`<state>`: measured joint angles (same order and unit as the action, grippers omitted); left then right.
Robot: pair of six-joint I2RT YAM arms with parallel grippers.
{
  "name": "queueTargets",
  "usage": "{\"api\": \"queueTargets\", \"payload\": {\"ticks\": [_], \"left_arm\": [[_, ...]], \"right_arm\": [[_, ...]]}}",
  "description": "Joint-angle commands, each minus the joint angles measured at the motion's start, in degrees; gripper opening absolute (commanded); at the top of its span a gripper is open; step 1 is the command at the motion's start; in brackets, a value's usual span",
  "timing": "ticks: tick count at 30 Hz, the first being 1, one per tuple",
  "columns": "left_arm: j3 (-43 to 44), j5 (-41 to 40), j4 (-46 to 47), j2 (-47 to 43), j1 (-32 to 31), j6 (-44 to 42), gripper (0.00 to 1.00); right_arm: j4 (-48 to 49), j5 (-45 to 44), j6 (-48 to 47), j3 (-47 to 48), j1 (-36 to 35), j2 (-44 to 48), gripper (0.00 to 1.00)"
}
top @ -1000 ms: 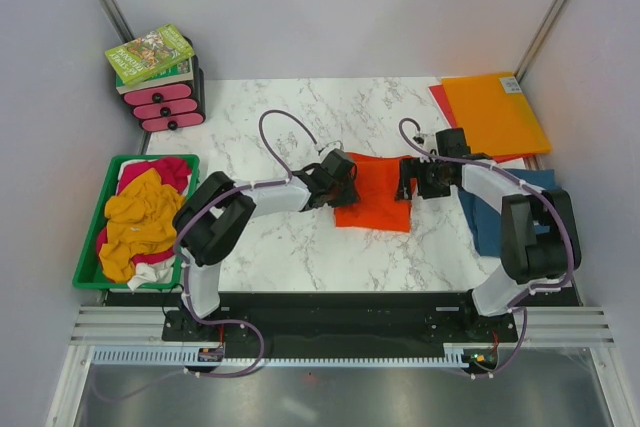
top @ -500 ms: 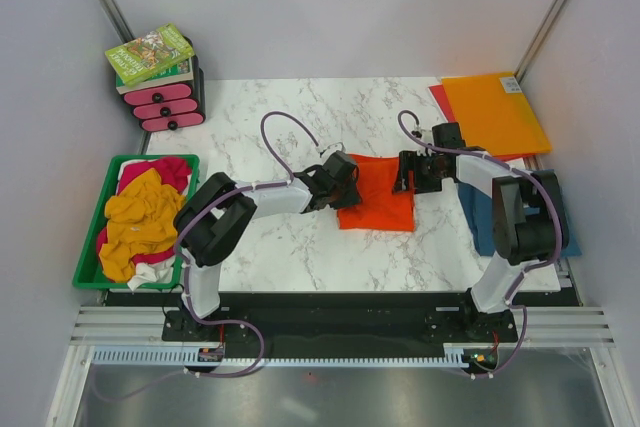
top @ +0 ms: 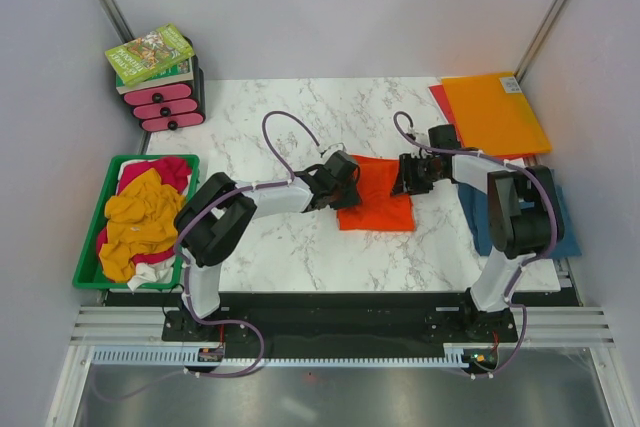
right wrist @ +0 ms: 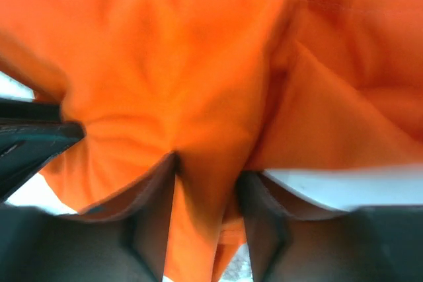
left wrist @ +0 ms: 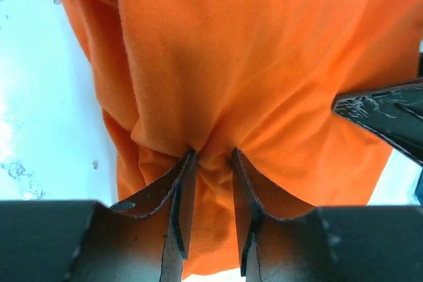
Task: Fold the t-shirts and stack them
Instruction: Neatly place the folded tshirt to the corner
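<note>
The bright orange t-shirt (top: 380, 199) lies partly folded at the middle of the marble table (top: 300, 247). My left gripper (top: 345, 185) is at its left edge, shut on a bunched pleat of the orange cloth (left wrist: 218, 64); the left gripper (left wrist: 213, 158) pinches it tightly. At the shirt's right edge, my right gripper (top: 408, 179) has a thick fold of the orange t-shirt (right wrist: 172, 64) filling the gap of the right gripper (right wrist: 208, 171). A teal-blue t-shirt (top: 478, 229) lies under the right arm.
A green bin (top: 90, 269) at the left holds mustard-yellow (top: 140, 222), magenta and white shirts. Pink drawers (top: 165, 102) carry a book at the back left. Stiff orange (top: 495, 112) and red folders lie at the back right.
My right gripper has moved left and down onto the shirt's right edge, and its jaws have narrowed around the cloth. The left gripper keeps its hold in the same place.
</note>
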<state>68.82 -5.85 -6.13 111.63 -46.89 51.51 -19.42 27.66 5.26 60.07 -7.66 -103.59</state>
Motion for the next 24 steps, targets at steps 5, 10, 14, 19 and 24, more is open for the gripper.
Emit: {"api": "queueTargets", "payload": {"ticks": [5, 10, 14, 19, 24], "left_arm": [[0.00, 0.31, -6.96, 2.54, -1.01, -0.97, 0.35], [-0.35, -1.52, -6.96, 0.34, -1.79, -3.68, 0.42], [-1.93, -4.70, -7.05, -3.78, -3.55, -5.89, 0.59], [-5.00, -5.49, -7.14, -10.28, -4.61, -6.77, 0.61], [-7.46, -6.54, -7.58, -14.86, -5.40, -6.77, 0.61]], "right_arm": [[-7.39, -2.43, -2.53, -5.75, -1.48, -2.32, 0.00], [-7.12, -12.15, -4.11, -4.89, -1.48, 5.66, 0.00], [-9.84, -20.70, -7.71, -1.90, -1.48, 10.33, 0.00], [-10.64, -26.85, -11.23, -0.66, -1.39, 16.31, 0.00], [-11.96, -31.08, -12.64, 1.79, -1.39, 19.65, 0.00]]}}
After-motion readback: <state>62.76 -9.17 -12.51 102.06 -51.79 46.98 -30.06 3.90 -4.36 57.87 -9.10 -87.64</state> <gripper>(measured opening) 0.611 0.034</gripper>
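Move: The right hand has its half-open fingers around the right-hand side of the folded orange t-shirt, whose middle lies about 5 cm to its left and roughly 1 cm back, at finger height. From this hand the blue folded cloth lies some 25 cm to the right and 5 cm back, and the orange folder about 21 cm right and 20 cm ahead. For the left hand, whose fingertips are still on the t-shirt's left part, its middle is about 5 cm right and 3 cm ahead. The right fingers shut on the t-shirt's bunched right side, easing a little down and back, then draw it about 7 cm to the right towards the blue cloth while rising some 5 cm, the wrist rolling about 25 degrees until the fingers point nearly straight down. The left hand opens wider, lets go of the cloth and backs off about 5 cm, lifting slightly. ##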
